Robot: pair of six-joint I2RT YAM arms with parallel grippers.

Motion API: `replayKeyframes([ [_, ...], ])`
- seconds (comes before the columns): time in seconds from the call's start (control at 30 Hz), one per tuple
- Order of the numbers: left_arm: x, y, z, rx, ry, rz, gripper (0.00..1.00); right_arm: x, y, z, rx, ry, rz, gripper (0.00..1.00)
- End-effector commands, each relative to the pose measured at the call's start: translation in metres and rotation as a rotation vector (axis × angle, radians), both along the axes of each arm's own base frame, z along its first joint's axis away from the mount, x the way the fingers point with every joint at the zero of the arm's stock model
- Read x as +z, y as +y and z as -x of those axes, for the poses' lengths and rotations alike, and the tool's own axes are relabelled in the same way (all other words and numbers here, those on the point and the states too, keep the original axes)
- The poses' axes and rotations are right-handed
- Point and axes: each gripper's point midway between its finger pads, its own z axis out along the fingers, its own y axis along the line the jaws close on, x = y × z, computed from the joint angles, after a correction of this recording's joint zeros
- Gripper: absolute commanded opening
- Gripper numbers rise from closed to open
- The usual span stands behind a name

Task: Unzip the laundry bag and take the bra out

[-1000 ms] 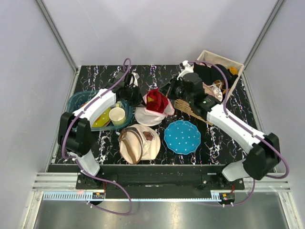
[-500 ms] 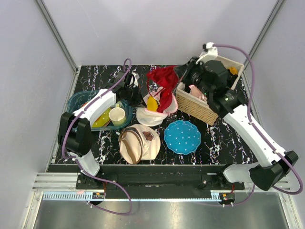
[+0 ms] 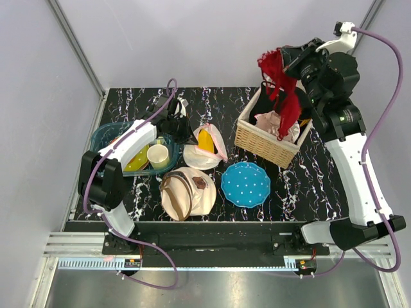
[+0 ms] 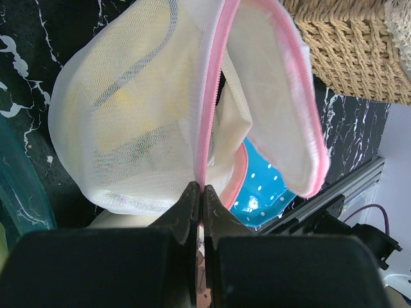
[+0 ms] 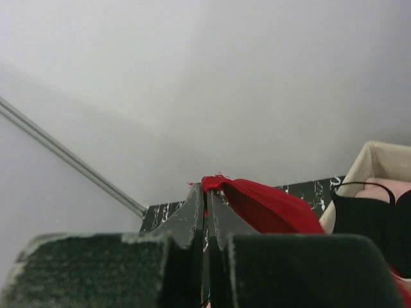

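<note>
The laundry bag, white mesh with a pink rim, lies open at the table's middle, and something yellow shows inside it. My left gripper is shut on its pink zipper edge, the jaws pinching the rim's lower end. The mesh dome fills the left wrist view, its flap hanging open to the right. The red bra hangs high above the wicker basket, out of the bag. My right gripper is shut on its top edge. The right wrist view has red cloth pinched at the fingertips.
A wicker basket holding pale and black garments stands at the back right under the bra. A blue dotted plate and a beige canvas bag lie near the front. A teal tub and a cup sit at the left.
My right arm has lifted the red bra up out of the bag and swung it right, above the basket. The left gripper has stayed shut on the bag's rim.
</note>
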Motion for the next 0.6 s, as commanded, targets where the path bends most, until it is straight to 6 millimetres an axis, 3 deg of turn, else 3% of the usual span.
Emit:
replayKeyframes([
  [0.0, 0.019, -0.005, -0.002, -0.016, -0.060, 0.041, 0.00, 0.025, -0.025, -0.004, -0.074, -0.055, 0.015, 0.00],
  [0.1, 0.018, -0.004, -0.001, -0.018, -0.058, 0.040, 0.00, 0.027, -0.035, -0.011, -0.067, -0.052, -0.009, 0.00],
  [0.27, 0.020, -0.004, 0.000, -0.019, -0.063, 0.041, 0.00, -0.005, -0.059, -0.043, -0.117, 0.028, -0.010, 0.00],
  [0.37, 0.020, -0.005, 0.001, -0.023, -0.063, 0.045, 0.00, -0.053, -0.061, -0.063, -0.129, 0.126, 0.001, 0.00],
  [0.57, 0.020, -0.005, 0.003, -0.028, -0.061, 0.048, 0.00, -0.209, -0.080, -0.089, -0.231, 0.436, 0.056, 0.00],
])
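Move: The red bra hangs from my right fingers, and the wicker basket it goes to has its middle about 8 cm ahead, 5 cm to the right and some 44 cm below that hand. The blue plate is roughly 16 cm back and 11 cm left of my right hand; the laundry bag lies about 3 cm back and 24 cm left, both around 50 cm down. From my left hand the basket is some 35 cm right, 12 cm ahead and slightly lower. Keeping the red bra pinched, I swing my right hand to the right with a slight rise, then carry it forward and drop it ever faster over the basket: some 12 cm down overall, with about 7 cm each forward and right. My wrist tips down some 15 degrees and turns a little clockwise; the fingers stay shut. ##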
